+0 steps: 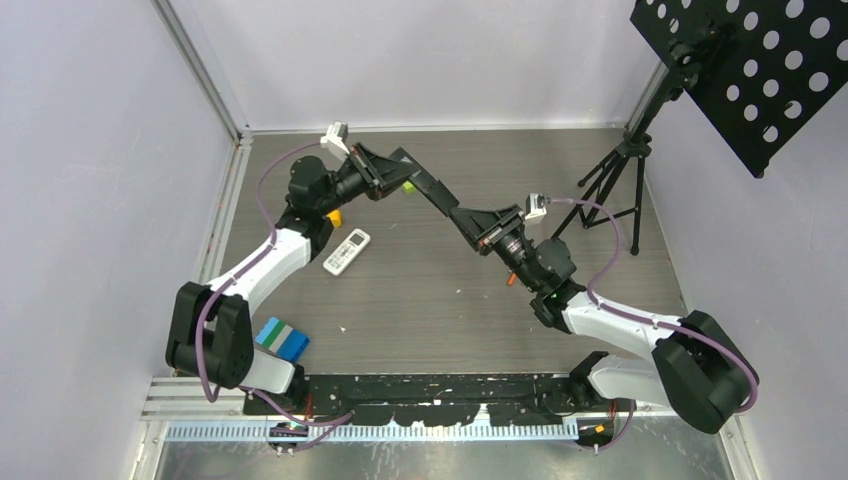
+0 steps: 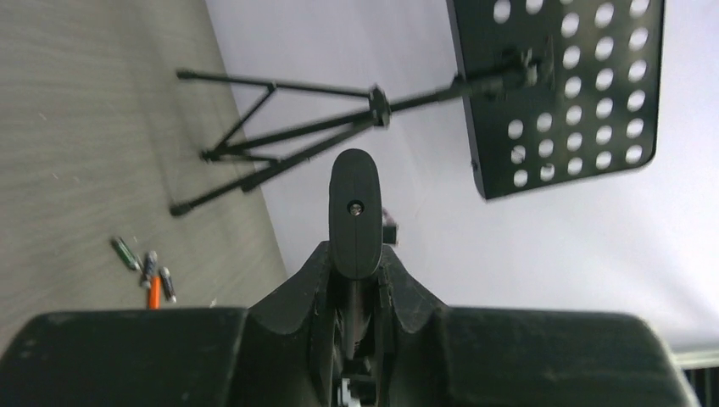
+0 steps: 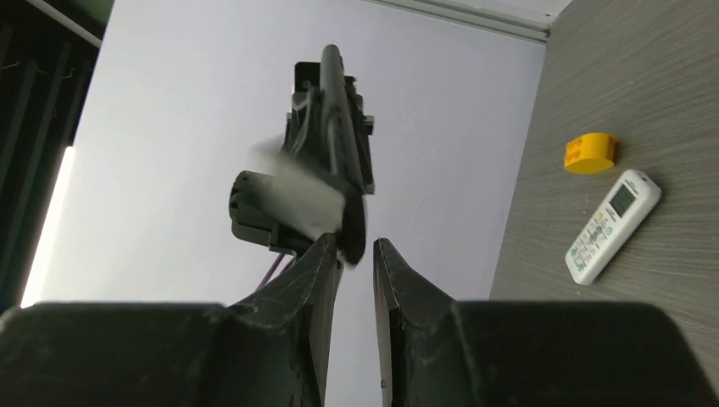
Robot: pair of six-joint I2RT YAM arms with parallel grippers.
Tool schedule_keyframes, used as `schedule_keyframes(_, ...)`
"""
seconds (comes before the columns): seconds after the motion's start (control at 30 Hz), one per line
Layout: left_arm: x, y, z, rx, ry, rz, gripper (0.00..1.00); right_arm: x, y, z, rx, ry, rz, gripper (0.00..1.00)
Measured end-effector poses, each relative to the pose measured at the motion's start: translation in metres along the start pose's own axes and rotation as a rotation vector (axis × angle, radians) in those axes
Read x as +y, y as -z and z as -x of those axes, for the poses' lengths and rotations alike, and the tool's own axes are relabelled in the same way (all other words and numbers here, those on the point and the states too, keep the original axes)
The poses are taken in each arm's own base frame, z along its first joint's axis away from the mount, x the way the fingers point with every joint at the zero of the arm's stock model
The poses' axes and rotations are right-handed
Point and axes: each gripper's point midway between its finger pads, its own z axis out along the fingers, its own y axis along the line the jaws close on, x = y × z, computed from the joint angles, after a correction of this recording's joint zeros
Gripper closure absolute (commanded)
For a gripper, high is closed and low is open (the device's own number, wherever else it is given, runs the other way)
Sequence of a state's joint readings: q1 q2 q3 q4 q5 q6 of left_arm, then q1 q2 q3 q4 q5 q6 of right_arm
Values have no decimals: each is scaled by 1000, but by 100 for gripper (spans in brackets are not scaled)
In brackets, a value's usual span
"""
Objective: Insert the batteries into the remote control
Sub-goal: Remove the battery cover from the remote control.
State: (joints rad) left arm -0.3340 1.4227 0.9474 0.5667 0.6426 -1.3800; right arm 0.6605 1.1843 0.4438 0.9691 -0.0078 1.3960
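Note:
My left gripper [image 2: 354, 256] is shut on a black remote control [image 2: 354, 199] and holds it in the air, its far end towards the right arm. From above, the black remote control [image 1: 432, 197] spans the gap between my left gripper [image 1: 398, 176] and my right gripper [image 1: 463, 216]. My right gripper [image 3: 356, 246] is open; the remote's end [image 3: 350, 233] sits just at its fingertips, close to the left one, with a clear gap to the other. Several batteries [image 2: 150, 273], one orange, lie on the table; the orange battery [image 1: 511, 281] lies beside the right arm.
A white remote [image 1: 347, 251] and a yellow object [image 1: 334, 217] lie near the left arm. A blue and green block [image 1: 281, 338] sits front left. A music stand's tripod [image 1: 612, 180] stands back right, its perforated black desk [image 1: 750, 70] overhanging.

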Motion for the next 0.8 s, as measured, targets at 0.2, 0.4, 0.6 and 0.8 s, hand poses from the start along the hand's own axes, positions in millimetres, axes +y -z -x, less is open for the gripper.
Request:
schedule_keyframes(0.2, 7, 7, 40, -152, -15, 29, 100, -31, 9, -5, 20, 1, -79, 55)
schedule_keyframes(0.4, 15, 7, 40, -148, -50, 52, 100, -35, 10, -8, 32, 3, -90, 46)
schedule_keyframes(0.6, 50, 8, 37, -141, -112, 169, 100, -72, 15, -7, 37, 28, -265, 44)
schedule_keyframes(0.8, 96, 15, 27, -97, -152, 303, 100, -115, 26, -6, 89, 166, -488, 44)
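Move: At the right fingertips sits the free end of the black remote, its middle about 6 cm ahead, 6 cm left and slightly above that hand; the batteries lie 2 cm ahead, 16 cm right and 28 cm down. The left hand keeps its hold, the remote's middle some 3 cm right and 2 cm back. From the left hand, the green block is about 15 cm ahead, 1 cm left, the white remote 17 cm left, 2 cm back, both some 31 cm below. Drawing the black remote away from the right fingertips, the still-closed left hand first goes about 5 cm forward and left, then sinks 8 cm, fingers dipping. The right hand sinks roughly 12 cm almost straight down, opening its fingers wider and tipping them about 30 degrees downward, away from the remote's end. ##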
